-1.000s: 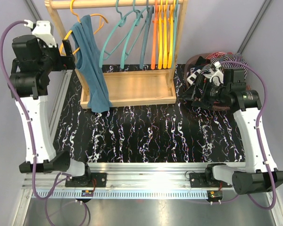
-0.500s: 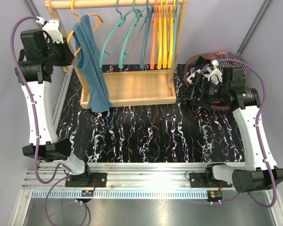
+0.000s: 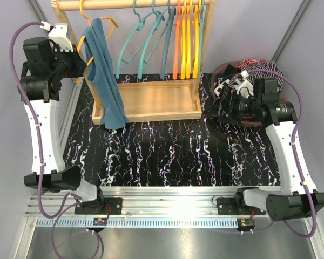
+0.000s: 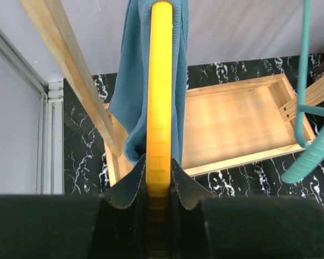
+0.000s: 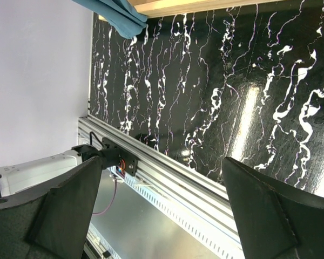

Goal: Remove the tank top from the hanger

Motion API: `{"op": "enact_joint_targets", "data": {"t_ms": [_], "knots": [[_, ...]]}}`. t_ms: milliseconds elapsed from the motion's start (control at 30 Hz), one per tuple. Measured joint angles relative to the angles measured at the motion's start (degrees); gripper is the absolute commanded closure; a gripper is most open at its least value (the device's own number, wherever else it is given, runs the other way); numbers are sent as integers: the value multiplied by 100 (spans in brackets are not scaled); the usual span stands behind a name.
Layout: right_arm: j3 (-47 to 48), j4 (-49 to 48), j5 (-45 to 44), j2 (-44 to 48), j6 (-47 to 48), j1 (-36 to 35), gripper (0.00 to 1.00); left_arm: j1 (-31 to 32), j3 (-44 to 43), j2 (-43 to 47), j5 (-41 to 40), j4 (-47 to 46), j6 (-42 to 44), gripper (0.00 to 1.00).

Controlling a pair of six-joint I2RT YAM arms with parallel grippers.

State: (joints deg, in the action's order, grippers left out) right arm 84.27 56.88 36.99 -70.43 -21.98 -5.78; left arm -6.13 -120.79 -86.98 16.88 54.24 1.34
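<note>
A blue tank top (image 3: 104, 81) hangs on a yellow hanger (image 3: 114, 21) at the left end of the wooden rail. My left gripper (image 3: 79, 67) reaches in from the left and is shut on the hanger's lower end. In the left wrist view the hanger (image 4: 161, 81) runs straight up out of the left gripper (image 4: 159, 162), both pads pressed against it, and the tank top (image 4: 130, 81) drapes over it on both sides. My right gripper (image 3: 224, 103) hovers open over the right of the table, empty; in its wrist view the right gripper (image 5: 162, 162) frames mostly the marbled tabletop and the table's front rail.
The wooden rack's tray (image 3: 151, 100) stands at the back of the marbled table. Teal hangers (image 3: 140, 43) and orange and yellow ones (image 3: 186, 38) hang bare on the rail. A heap of clothes (image 3: 251, 69) lies at the back right, behind the right arm.
My left gripper has moved toward the hanger's left end and closed from wide open onto it. The right arm has stayed put.
</note>
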Motion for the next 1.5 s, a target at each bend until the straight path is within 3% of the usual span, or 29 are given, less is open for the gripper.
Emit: {"op": "enact_joint_targets", "data": {"t_ms": [333, 600, 867, 1267, 1500], "knots": [[-190, 0, -52, 9, 129, -11, 0, 271, 1366, 892, -452, -1609, -295, 100], [-195, -2, -105, -81, 192, -13, 0, 282, 1978, 999, -529, -2640, -380, 100], [-177, -2, -157, -407, 260, -13, 0, 293, 2138, 1080, -525, -3093, -610, 100], [-177, -13, -138, -520, 271, -13, 0, 310, 2780, 2017, -378, -3609, -844, 100], [-181, -74, -55, -520, 273, -17, 0, 503, 3768, 2837, -494, -3261, -758, 100]]}}
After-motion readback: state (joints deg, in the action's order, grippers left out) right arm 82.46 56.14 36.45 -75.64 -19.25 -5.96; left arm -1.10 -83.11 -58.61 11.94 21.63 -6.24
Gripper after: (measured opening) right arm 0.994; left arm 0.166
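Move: The left hand already holds the near end of the yellow hanger, whose hook sits on the rack's bar about 16 cm ahead, 2 cm to the right and 15 cm up. The tank top hangs some 15 cm ahead, 5 cm right and 12 cm down; the nearest teal hanger is about 12 cm ahead, 15 cm right and 5 cm up. From the right hand, that hook is roughly 27 cm ahead, 42 cm left and 25 cm up. Still pinching the hanger, left hand rises 7 cm, tipping up, then backs from the bar, sinking; right lowers. ##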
